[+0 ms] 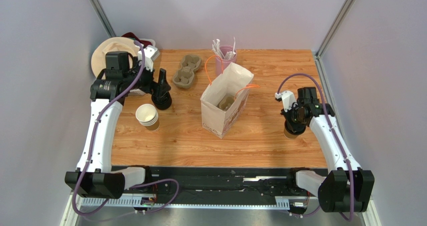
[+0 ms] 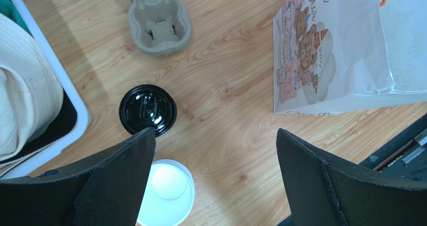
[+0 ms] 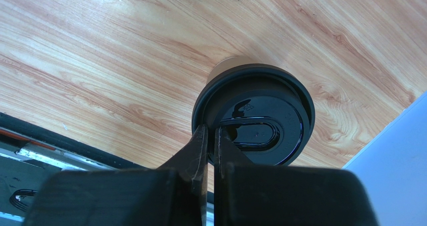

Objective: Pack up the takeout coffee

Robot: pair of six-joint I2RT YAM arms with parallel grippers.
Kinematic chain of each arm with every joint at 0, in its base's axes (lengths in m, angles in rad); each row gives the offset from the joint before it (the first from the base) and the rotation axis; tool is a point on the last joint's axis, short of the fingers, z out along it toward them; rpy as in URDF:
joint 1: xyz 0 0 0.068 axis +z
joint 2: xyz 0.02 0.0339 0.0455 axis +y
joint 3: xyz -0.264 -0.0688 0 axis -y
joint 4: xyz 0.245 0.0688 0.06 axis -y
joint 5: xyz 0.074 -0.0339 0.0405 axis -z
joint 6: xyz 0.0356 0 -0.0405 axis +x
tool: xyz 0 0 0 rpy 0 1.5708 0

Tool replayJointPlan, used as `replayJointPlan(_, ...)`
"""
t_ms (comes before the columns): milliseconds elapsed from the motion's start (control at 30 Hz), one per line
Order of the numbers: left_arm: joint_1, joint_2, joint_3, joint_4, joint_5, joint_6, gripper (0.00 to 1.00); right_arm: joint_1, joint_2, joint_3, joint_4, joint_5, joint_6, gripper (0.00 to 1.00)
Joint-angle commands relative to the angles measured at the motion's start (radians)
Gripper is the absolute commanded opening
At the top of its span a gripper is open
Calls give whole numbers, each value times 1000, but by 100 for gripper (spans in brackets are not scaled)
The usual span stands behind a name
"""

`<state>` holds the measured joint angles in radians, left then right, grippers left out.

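The takeout coffee, a brown kraft cup, stands at the right of the table with a black round lid on top. My right gripper is right above it, its jaws shut on the near rim of that lid. My left gripper is open and empty, hanging at the left over the table. A second black lid lies flat just beyond its left finger. The white paper bag stands open at the table's middle.
A nested stack of paper cups stands under my left finger. A pulp cup carrier and a pink cup of white sticks sit at the back. A white bin with a cream cloth is far left. Another pulp carrier lies inside the bag.
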<state>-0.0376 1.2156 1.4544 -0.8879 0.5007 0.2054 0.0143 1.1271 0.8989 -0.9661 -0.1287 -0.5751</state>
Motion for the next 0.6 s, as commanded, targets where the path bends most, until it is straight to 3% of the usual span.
replayJointPlan(0,7,-13,-2,29,22,-15,99,-2,-15,127,-51,-6,1,0)
replayJointPlan(267,7,-14,-6,33,22,-14,99,3,-23,452,-109,-64,17,0)
replayJointPlan(567,7,-28,-14,41,36,-11,99,81,138,902,-54,-160,130,0)
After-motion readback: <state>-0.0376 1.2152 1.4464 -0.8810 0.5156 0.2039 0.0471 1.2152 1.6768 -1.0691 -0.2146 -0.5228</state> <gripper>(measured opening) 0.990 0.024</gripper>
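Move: My right hand already pinches the black lidded cup by its near-left rim, the cup's middle about 3 cm ahead, 2 cm right and 5 cm below. The paper bag's middle lies some 28 cm to my left, 9 cm farther out and 3 cm higher; the pink straw cup is 27 cm left and 32 cm ahead, about 4 cm below. From my left hand the bag is 26 cm to the right, level in reach, 17 cm below. Keeping my right fingers shut on the rim, I hoist the lidded cup nearly straight up off the table, about 24 cm and gathering speed, then carry it forward too, some 9 cm in all, on the bag's right side. As it climbs, my wrist pitches up roughly 30 degrees, swinging the fingers from pointing down to pointing outward. ##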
